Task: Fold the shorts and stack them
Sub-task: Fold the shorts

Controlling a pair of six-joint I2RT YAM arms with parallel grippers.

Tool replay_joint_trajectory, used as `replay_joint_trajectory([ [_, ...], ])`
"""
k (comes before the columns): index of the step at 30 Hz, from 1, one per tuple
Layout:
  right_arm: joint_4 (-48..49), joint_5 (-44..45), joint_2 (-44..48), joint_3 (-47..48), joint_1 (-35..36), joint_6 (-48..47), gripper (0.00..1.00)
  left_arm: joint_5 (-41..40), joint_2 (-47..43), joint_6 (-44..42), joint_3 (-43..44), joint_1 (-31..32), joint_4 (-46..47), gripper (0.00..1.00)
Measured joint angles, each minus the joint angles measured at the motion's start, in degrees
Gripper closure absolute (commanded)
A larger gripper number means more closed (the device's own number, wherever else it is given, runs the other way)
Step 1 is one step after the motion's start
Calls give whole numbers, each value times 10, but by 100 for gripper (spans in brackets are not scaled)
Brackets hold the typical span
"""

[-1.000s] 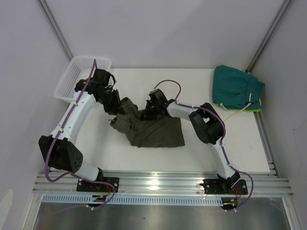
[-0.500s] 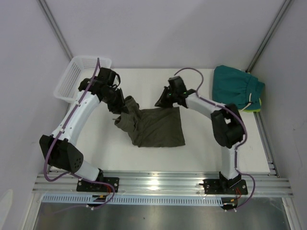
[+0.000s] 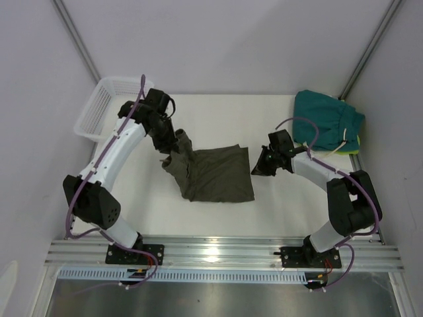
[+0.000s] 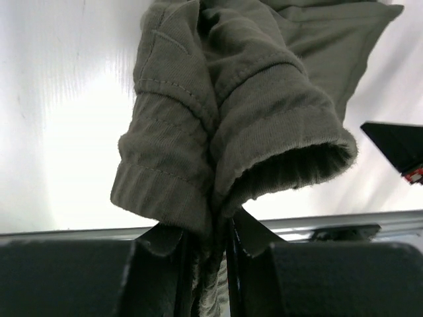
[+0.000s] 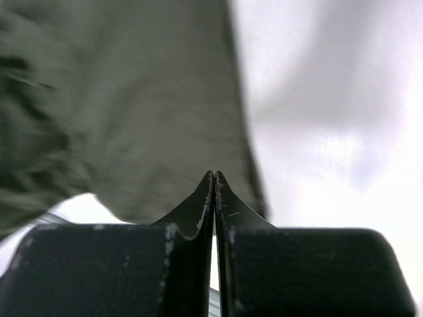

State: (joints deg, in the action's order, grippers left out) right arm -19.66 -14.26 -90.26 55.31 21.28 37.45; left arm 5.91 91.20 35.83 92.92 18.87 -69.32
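The olive-green shorts (image 3: pixel 215 173) lie partly spread in the middle of the white table. My left gripper (image 3: pixel 177 139) is shut on a bunched hem at their upper left corner; the wrist view shows that cloth (image 4: pixel 225 119) pinched between the fingers (image 4: pixel 250 234) and lifted off the table. My right gripper (image 3: pixel 259 165) is shut and empty, just right of the shorts' right edge; in its wrist view the olive cloth (image 5: pixel 132 112) lies beyond the shut fingertips (image 5: pixel 215 177). The folded teal shorts (image 3: pixel 327 120) with a white drawstring sit at the far right corner.
A white plastic basket (image 3: pixel 109 105) stands at the far left corner. A metal rail (image 3: pixel 225 247) runs along the table's near edge. Grey walls close in both sides.
My right gripper stayed shut and moved right, off the cloth. My left gripper held its corner nearly still; the shorts lie about as spread as before.
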Motion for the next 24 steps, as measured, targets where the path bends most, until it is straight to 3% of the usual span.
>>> replay_joint_trajectory([
  [12,-23,24,-4,-25,-3,-22,100,-89,83,50,91,85,-48,100],
  [24,-7,30,-65,-25,37,-15,100,-210,196,128,221,189,-80,100],
])
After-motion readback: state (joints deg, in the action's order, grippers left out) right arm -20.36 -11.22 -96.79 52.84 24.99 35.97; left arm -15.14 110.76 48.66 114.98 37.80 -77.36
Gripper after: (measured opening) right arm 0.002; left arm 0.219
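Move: The left hand, some 19 cm up, still holds the gathered left end of the shorts; the middle of their flat part lies about 16 cm to its right and 1 cm ahead. The white basket is about 28 cm ahead of that hand and 22 cm left. For the closed right hand, the near half of the shorts' right edge is about 3 cm back and 6 cm below, with no sideways offset; the teal cloth is 25 cm ahead and 27 cm right. The shut tips of the right hand come down on the right edge of the shorts, dropping about 6 cm while drawing back some 3. Meanwhile the left hand keeps its pinch and carries the gathered end right, about 9 cm in over the flat part, easing a little forward and rolling its left side up by some 15 degrees. ##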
